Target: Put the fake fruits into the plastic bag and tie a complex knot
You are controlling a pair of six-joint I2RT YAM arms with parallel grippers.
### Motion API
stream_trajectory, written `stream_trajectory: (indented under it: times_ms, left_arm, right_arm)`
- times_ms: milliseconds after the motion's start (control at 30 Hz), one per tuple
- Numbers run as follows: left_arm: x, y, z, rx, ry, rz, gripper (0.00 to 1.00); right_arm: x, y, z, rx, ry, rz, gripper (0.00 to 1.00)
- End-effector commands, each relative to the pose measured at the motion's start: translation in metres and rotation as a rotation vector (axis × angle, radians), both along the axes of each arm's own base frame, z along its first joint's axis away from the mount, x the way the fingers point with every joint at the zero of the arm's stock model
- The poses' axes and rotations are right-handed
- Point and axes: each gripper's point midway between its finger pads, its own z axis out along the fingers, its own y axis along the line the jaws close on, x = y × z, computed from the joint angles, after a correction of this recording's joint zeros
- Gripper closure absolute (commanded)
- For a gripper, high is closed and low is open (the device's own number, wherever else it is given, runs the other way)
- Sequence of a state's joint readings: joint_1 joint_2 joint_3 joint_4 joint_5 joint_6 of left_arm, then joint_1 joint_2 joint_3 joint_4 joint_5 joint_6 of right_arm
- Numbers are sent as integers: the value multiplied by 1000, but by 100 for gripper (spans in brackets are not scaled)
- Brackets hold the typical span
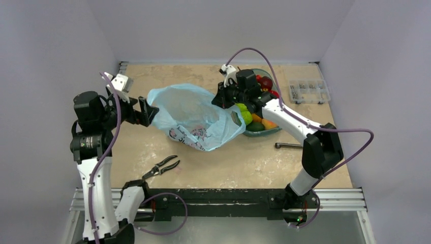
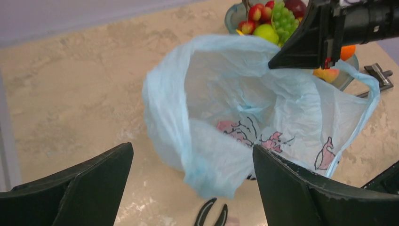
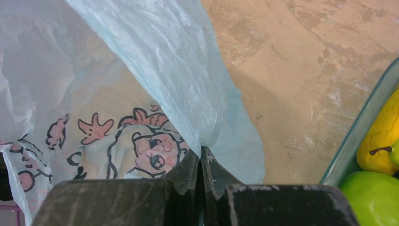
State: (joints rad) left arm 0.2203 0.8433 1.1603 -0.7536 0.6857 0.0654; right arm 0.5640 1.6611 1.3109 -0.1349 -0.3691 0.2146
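The light-blue plastic bag lies mid-table with its mouth held open, and it looks empty inside. My right gripper is shut on the bag's far rim, and the film is pinched between its fingertips. My left gripper is open at the bag's left rim. A fold of the bag hangs between its spread fingers. The fake fruits are piled in the teal dish just right of the bag. Grapes and apples show in the left wrist view. A yellow fruit and a green apple show in the right wrist view. No knot is visible.
Black pliers lie on the table in front of the bag. A metal tool lies at front right of the dish. A clear parts box stands at the back right. Walls enclose the table on three sides.
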Motion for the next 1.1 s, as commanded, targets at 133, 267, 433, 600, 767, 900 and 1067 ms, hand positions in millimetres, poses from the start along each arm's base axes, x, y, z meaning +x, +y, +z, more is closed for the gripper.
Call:
stream_trajectory:
  times_ms: [133, 267, 433, 600, 767, 900, 1067]
  left_arm:
    - [17, -8, 61, 208, -131, 34, 0]
    - [39, 7, 26, 372, 27, 144, 0]
    - [19, -24, 10, 276, 52, 37, 0]
    - [-2, -49, -1, 258, 43, -61, 0]
    - [8, -17, -54, 437, 216, 68, 0]
    - [-4, -1, -90, 491, 366, 140, 0]
    - [-15, -29, -100, 331, 421, 61, 23]
  right_arm:
    - [-2, 14, 60, 73, -123, 24, 100]
    - [-1, 17, 62, 73, -124, 25, 100]
    - [0, 15, 63, 67, -127, 12, 100]
    - [0, 17, 59, 60, -111, 14, 100]
    - [0, 17, 58, 51, -96, 12, 100]
    - [-4, 19, 54, 54, -64, 24, 100]
    - [-10, 20, 40, 43, -25, 49, 100]
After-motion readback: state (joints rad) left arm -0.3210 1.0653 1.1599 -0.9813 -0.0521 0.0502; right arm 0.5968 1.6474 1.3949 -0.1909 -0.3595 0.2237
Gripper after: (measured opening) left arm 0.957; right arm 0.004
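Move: Some 5 cm ahead of the left hand, 5 cm to its right and 6 cm below lies the bag's left rim, loose beyond the open fingers. The pruning shears lie about 10 cm back from that hand, roughly level sideways and 30 cm below. The right hand already pinches the bag's other side; the left rim is about 21 cm to its left, 6 cm back and 5 cm higher, the fruit basket 13 cm ahead, 22 cm right and 14 cm lower. Looping over the loose left rim, the left hand rises about 7 cm, reaches forward 4 cm while it starts to sink, draws back, then drops to some 11 cm below its start. The wrist tips the fingers down and rolls left side up, each about 25 degrees, the wide-open fingers straddling the rim. The right hand keeps its pinch and eases up about 3 cm. ##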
